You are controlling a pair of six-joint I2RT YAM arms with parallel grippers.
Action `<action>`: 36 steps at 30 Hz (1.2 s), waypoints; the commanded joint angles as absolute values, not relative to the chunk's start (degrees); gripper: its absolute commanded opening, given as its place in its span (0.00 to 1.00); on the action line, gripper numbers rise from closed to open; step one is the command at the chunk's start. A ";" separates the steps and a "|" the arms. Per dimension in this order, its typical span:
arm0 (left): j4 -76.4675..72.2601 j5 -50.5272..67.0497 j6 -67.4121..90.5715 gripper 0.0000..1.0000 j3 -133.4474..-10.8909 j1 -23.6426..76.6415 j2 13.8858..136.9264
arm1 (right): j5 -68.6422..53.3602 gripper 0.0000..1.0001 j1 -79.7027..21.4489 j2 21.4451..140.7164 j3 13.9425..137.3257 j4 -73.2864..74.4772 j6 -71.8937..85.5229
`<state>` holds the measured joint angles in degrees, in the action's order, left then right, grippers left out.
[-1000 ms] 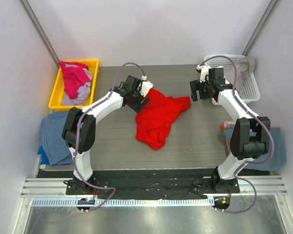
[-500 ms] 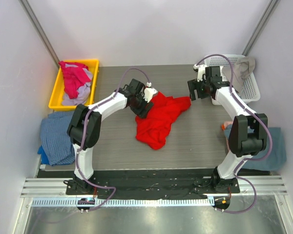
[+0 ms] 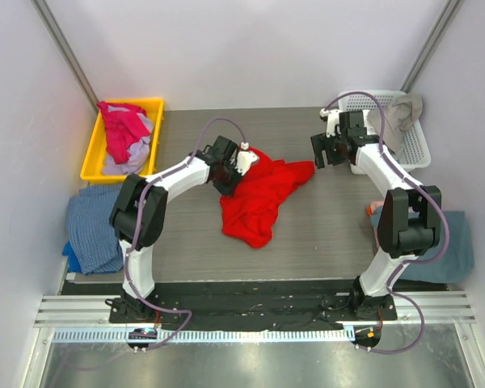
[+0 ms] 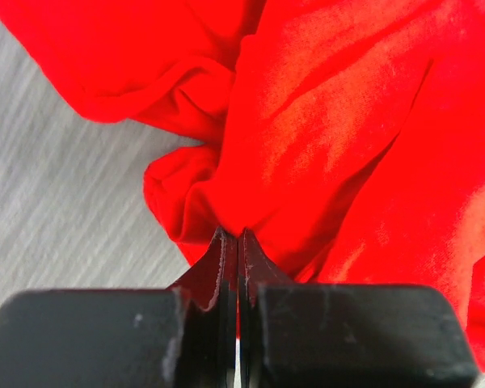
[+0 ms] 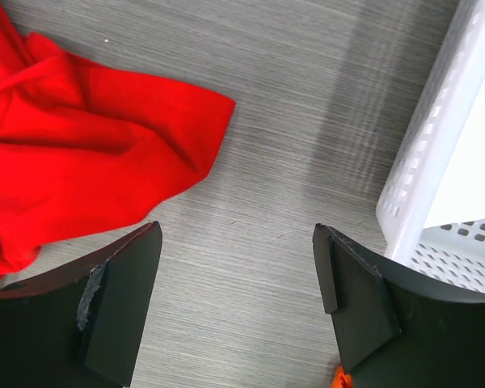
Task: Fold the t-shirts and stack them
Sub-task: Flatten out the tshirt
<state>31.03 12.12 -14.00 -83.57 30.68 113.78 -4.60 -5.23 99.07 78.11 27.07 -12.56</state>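
Observation:
A bright red t-shirt (image 3: 263,198) lies crumpled in the middle of the table. My left gripper (image 3: 230,174) is at its upper left edge, shut on a pinched fold of the red cloth (image 4: 331,121). In the left wrist view the fingertips (image 4: 226,250) meet with cloth bunched between them. My right gripper (image 3: 319,153) hovers open just right of the shirt's far corner (image 5: 81,137), and only bare table shows between its fingers (image 5: 121,283). More t-shirts, magenta and pale lavender (image 3: 123,133), fill the yellow bin.
The yellow bin (image 3: 93,172) stands at the back left, and a white basket (image 3: 416,149) with grey cloth draped on its rim at the back right. A blue cloth (image 3: 89,226) lies off the table's left edge. A teal cloth (image 3: 461,242) lies off the right.
My left gripper has moved onto the shirt's upper left edge and closed on it, and the cloth has shifted slightly left. The right gripper has barely moved.

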 commanded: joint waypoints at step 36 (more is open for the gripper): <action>53.18 -2.72 -28.83 0.00 -66.11 41.48 76.38 | -12.56 0.83 -15.64 120.38 111.68 29.35 -7.82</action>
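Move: The left gripper is already shut on the red t-shirt's left edge, at table height; the rest of the shirt stretches about 11 cm to its right, and its near tail lies some 13 cm back and 6 cm right. From the open right gripper, about 10 cm above the table, the shirt's right tip is roughly 6 cm left and 2 cm ahead and its far edge about 20 cm left and 6 cm ahead; the white basket stands 17 cm right and 12 cm ahead. Keep the left gripper shut on the red t-shirt's edge and lift it steeply by about 19 cm, tilting the fingers outward. Then draw it back and somewhat left over the near table, ending some 15 cm back as it sinks 8 cm and turns clockwise. Dip the open right gripper slightly, then sweep it left and forward towards the shirt's far edge, finally rising, touching nothing. ##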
